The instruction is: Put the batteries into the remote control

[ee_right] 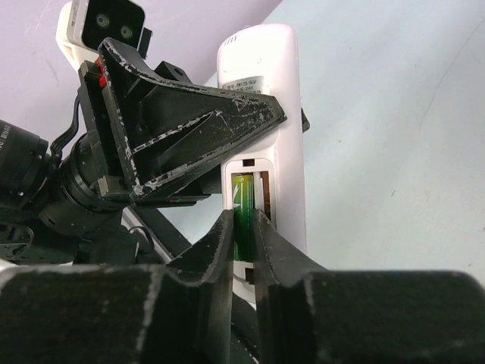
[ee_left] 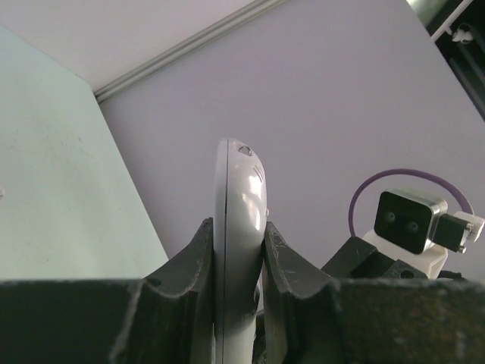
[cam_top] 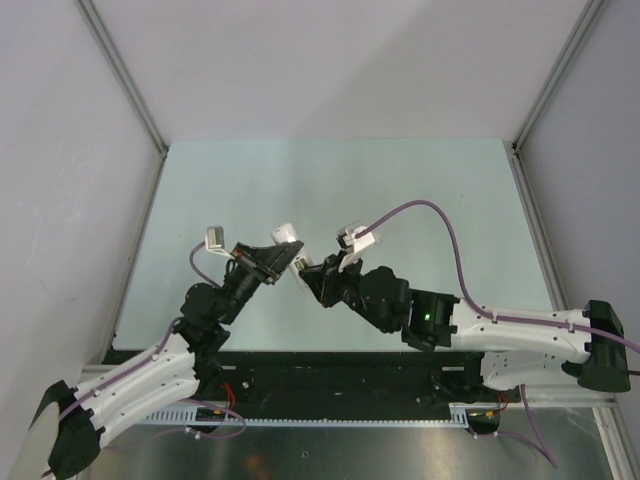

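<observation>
My left gripper [ee_left: 239, 243] is shut on the white remote control [ee_left: 241, 197] and holds it on edge above the table. In the right wrist view the remote control [ee_right: 280, 91] turns its back to me, with its recessed compartment [ee_right: 264, 193] uncovered. A green battery [ee_right: 242, 199] lies in the compartment's left slot, and the slot beside it looks bare. My right gripper [ee_right: 242, 227] has its fingers tight against both sides of that battery. From above, the two grippers meet at the remote control [cam_top: 286, 234] over the table's middle. The purple battery is out of view.
The pale green table [cam_top: 400, 190] is walled by grey panels at the back and on both sides. The left gripper's black finger [ee_right: 182, 121] crosses the remote just above the compartment. The right wrist camera [ee_left: 409, 220] and its purple cable sit close by.
</observation>
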You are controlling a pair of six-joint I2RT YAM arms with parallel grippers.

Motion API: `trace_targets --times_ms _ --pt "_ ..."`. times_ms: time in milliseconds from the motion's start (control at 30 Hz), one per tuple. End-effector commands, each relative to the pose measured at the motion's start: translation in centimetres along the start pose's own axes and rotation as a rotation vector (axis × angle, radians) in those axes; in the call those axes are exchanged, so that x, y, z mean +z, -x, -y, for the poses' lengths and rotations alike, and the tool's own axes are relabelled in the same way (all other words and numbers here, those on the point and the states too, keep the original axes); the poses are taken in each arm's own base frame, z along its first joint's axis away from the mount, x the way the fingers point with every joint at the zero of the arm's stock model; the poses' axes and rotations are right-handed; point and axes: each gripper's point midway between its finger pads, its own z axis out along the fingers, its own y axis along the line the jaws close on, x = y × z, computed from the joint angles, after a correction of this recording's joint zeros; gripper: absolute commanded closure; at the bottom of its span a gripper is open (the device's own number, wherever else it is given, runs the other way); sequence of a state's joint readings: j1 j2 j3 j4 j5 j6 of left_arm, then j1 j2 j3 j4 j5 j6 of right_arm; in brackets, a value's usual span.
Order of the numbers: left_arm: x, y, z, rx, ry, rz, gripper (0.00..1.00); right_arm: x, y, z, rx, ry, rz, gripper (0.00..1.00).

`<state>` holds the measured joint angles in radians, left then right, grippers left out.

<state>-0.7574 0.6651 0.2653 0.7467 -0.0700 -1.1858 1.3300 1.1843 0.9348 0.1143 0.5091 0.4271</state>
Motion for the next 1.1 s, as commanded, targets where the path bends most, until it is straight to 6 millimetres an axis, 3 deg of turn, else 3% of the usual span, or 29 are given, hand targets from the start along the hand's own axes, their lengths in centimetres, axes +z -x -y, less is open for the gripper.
trace_targets --times_ms 0,433,833,1067 --pt "-2.3 0.1 11.1 -0.120 -0.404 -0.075 1.00 -0.3 -6.1 5.6 -0.121 -0.198 -0.173 0.80" --pt "-1.7 -0.4 9.9 -0.069 -0.352 -0.088 1.00 -1.2 -5.3 6.2 -0.106 -0.226 -0.164 0.67" --pt "-1.4 -1.0 6.7 0.004 -0.249 -0.081 1.00 -2.3 -2.0 5.6 -0.058 -0.227 -0.107 0.47" --pt "-1.4 -1.0 6.0 0.012 -0.229 -0.074 1.00 -2.9 -1.1 5.8 -0.053 -0.239 -0.101 0.43"
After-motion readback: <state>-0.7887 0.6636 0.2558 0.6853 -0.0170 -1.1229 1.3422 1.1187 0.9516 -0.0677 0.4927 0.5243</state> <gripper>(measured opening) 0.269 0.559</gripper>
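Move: The green battery lies in the remote's slot right at the right fingertips, its middle about 1 cm forward and 1 cm left of them, about level. The left hand grips the remote farther up; from it the battery is some 3 cm back, 3 cm right and 2 cm lower. The battery cover lies on the table about 17 cm forward, 15 cm right and 20 cm below the right hand. Right fingers spread wide off the battery, easing 2 cm back-right; left keeps the remote, sinking about 2 cm. ##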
